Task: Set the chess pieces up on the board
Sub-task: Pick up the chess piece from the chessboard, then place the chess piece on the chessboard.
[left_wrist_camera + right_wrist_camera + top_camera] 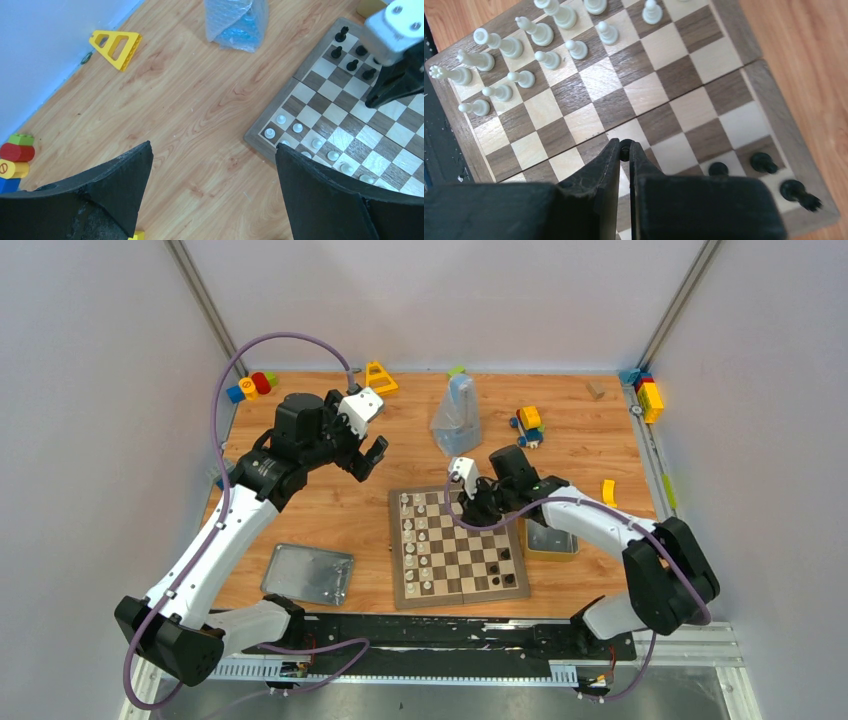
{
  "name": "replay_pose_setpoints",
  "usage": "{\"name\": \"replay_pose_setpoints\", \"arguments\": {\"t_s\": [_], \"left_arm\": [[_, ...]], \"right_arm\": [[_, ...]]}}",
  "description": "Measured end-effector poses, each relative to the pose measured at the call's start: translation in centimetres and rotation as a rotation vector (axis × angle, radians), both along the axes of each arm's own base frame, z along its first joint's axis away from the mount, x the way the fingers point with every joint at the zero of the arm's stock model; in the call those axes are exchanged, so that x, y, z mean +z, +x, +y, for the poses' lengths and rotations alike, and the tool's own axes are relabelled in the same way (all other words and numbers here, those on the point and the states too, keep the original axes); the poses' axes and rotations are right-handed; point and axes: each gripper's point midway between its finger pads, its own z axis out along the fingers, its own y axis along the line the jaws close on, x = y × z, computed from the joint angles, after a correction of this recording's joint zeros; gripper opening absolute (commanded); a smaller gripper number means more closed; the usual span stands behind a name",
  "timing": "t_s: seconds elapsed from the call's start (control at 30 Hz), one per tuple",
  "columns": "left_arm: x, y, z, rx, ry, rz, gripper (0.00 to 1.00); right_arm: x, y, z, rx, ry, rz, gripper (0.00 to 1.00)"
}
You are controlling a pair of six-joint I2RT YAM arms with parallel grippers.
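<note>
The board (478, 558) lies at the middle of the table. Cream-white chess pieces (415, 540) fill its left columns, and a few black pieces (505, 565) stand at its near right. My right gripper (625, 147) hangs low over the board near the fold seam, shut on a small black chess piece (625, 151) whose head shows between the fingertips. Other black pieces (764, 162) stand by the board's corner, white ones (549, 57) across from them. My left gripper (213, 146) is open over bare wood left of the board (260, 132), with nothing in it.
A silver tin lid (310, 573) lies near left of the board, and a tin (552, 540) sits at its right edge under the right arm. A bubble-wrapped object (457, 415), a yellow triangle block (380, 377) and coloured toy blocks (528, 425) stand behind.
</note>
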Motion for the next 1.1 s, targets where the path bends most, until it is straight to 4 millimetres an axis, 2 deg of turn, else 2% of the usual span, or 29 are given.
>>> {"name": "replay_pose_setpoints", "arguments": {"t_s": [0.17,0.6,1.1], "left_arm": [[0.0,0.0,0.0,-0.002,-0.002,0.000,1.00],[0.0,-0.1,-0.2,-0.010,-0.005,0.002,1.00],[-0.2,-0.2,-0.3,-0.016,-0.006,0.008,1.00]], "right_arm": [[1.1,1.1,-1.5,-0.057,0.002,-0.035,0.00],[-1.1,0.3,-4.5,-0.100,-0.083,0.017,0.00],[-1.6,0.7,-5.4,-0.124,-0.104,0.030,0.00]]}}
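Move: The right hand holds a black chess piece just above the board. The empty fourth square of the far black pawn row lies about 5 cm to its right, 1 cm ahead and 4 cm below. The row's third pawn is some 3 cm beyond that square, with a tall black piece about 4 cm farther right. The nearer black pawn stands roughly 9 cm back of the square. From the left hand the square is some 25 cm right, 7 cm back and 25 cm below. Still pinching the black piece between its closed fingers, the right hand first lifts it about 1 cm and edges forward. It then carries it about 5 cm right across the board to the near side of the third pawn, sinking some 2.5 cm on the way and slowing to a near stop, while the wrist turns about 10 degrees, partly clockwise, its fingers pointing more steeply down. ##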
